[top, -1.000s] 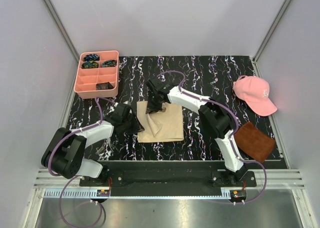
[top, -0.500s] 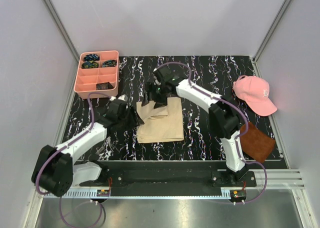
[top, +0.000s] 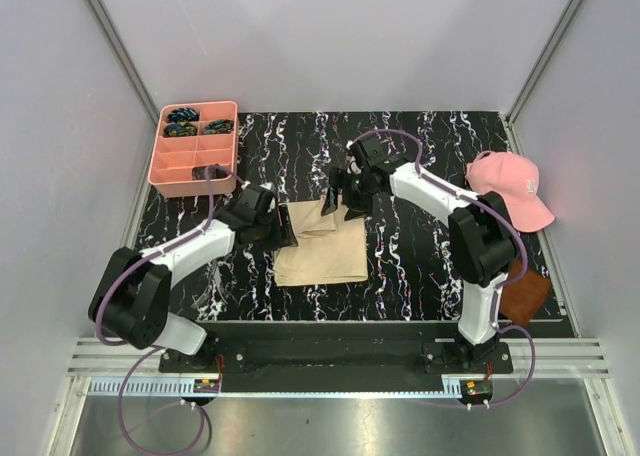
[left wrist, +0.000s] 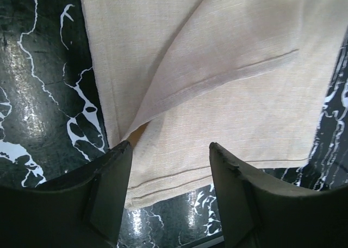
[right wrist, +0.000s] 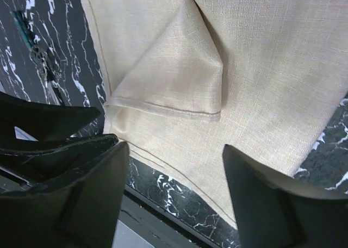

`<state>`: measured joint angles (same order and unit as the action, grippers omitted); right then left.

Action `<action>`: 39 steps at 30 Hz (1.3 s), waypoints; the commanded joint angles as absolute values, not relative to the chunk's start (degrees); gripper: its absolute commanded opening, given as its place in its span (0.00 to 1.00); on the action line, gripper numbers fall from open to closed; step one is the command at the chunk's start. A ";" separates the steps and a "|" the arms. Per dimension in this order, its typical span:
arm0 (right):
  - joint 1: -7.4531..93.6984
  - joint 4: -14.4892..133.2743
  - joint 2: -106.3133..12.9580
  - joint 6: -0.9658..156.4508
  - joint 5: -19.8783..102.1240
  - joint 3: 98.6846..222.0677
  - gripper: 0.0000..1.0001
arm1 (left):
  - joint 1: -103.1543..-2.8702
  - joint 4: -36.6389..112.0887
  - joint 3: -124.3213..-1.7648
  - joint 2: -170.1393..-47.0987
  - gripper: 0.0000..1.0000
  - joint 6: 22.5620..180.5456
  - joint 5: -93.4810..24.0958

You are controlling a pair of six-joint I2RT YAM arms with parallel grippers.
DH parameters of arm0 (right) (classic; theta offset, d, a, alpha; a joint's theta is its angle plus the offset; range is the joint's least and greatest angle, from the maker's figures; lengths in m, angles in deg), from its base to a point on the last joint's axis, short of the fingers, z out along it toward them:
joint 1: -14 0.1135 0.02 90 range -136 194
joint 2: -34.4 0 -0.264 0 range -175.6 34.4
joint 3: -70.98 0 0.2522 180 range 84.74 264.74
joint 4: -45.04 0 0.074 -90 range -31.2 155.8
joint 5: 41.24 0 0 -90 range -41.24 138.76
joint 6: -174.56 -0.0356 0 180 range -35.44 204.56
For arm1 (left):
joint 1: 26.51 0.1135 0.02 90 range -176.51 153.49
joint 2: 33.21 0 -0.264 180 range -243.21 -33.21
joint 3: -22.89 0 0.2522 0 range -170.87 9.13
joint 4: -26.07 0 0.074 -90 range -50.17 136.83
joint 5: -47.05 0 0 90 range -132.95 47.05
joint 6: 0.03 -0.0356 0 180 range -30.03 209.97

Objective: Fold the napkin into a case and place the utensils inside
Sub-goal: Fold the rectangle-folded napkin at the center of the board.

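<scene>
The beige napkin (top: 325, 251) lies flat on the black marbled table (top: 420, 246), with a folded flap across its far left part. My left gripper (top: 284, 233) is open at the napkin's left edge, and in the left wrist view its jaws (left wrist: 169, 146) straddle the cloth (left wrist: 217, 68) without holding it. My right gripper (top: 337, 199) hovers open over the napkin's far edge. The right wrist view has it (right wrist: 174, 147) above the creased flap (right wrist: 179, 79) with nothing gripped. The utensils lie on the table left of the napkin.
A pink compartment tray (top: 193, 148) with small dark items stands at the far left. A pink cap (top: 510, 188) lies at the right. A dark brown square (top: 527, 296) is partly hidden behind the right arm. The left arm's dark fingers (right wrist: 49, 123) show in the right wrist view.
Both grippers have opened and let go of the napkin. The raised flap now lies down on the cloth. The right gripper drew back to the right; the left gripper stayed at the napkin's edge.
</scene>
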<state>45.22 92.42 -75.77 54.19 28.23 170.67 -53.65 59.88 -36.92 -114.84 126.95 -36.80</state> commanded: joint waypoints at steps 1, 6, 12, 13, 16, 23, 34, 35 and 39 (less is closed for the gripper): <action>45.02 86.66 -77.13 56.43 24.33 169.73 0.73 | -53.85 60.83 -40.79 -118.36 0.62 123.64 -38.12; 44.23 85.25 -80.11 56.34 23.36 169.65 0.70 | -53.76 61.71 -42.20 -120.84 0.63 122.59 -38.38; 43.09 83.76 -81.70 56.52 22.66 168.06 0.70 | -53.85 61.36 -42.03 -121.63 0.60 122.58 -37.42; 43.17 83.41 -81.87 56.52 22.31 167.98 0.70 | -53.85 61.36 -41.85 -121.54 0.60 122.76 -37.42; 43.09 82.36 -82.67 56.35 20.82 167.71 0.69 | -53.85 61.54 -41.76 -120.93 0.61 122.93 -38.12; 43.09 80.25 -83.81 54.94 18.36 166.66 0.56 | -53.85 61.97 -43.16 -116.71 0.63 122.41 -38.56; 42.56 78.93 -83.90 54.24 16.42 166.13 0.41 | -53.85 62.76 -48.88 -127.34 0.66 119.51 -36.71; 42.47 78.92 -83.90 54.15 16.25 166.13 0.40 | -53.85 62.94 -49.06 -128.21 0.66 119.16 -36.89; 42.12 78.75 -83.37 53.97 15.98 166.48 0.33 | -53.85 63.29 -49.06 -128.14 0.65 119.24 -37.94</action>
<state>42.84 80.80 -83.74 54.30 17.78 166.08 -53.69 63.27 -47.10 -128.56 120.78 -36.89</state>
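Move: The loose right end of the folded flap's hem lies about 6 cm below the right hand, 1 cm left and 1 cm back. The napkin's right edge is some 7 cm to that hand's right and 1 cm back; the middle of its near edge is about 15 cm back and 4 cm left. From the left hand, the hem's left end is about 2 cm ahead, 2 cm left and 4 cm below. The hem's loose right end is gathered between the right fingers: that hand sinks about 5.5 cm, drifts slightly left, then closes from wide open to roughly a third, rolling a little. The left hand, fingers still open, dips some 2.5 cm, lifts back, moves forward about 2.5 cm and comes down again, its left fingertip onto the hem's left end. ##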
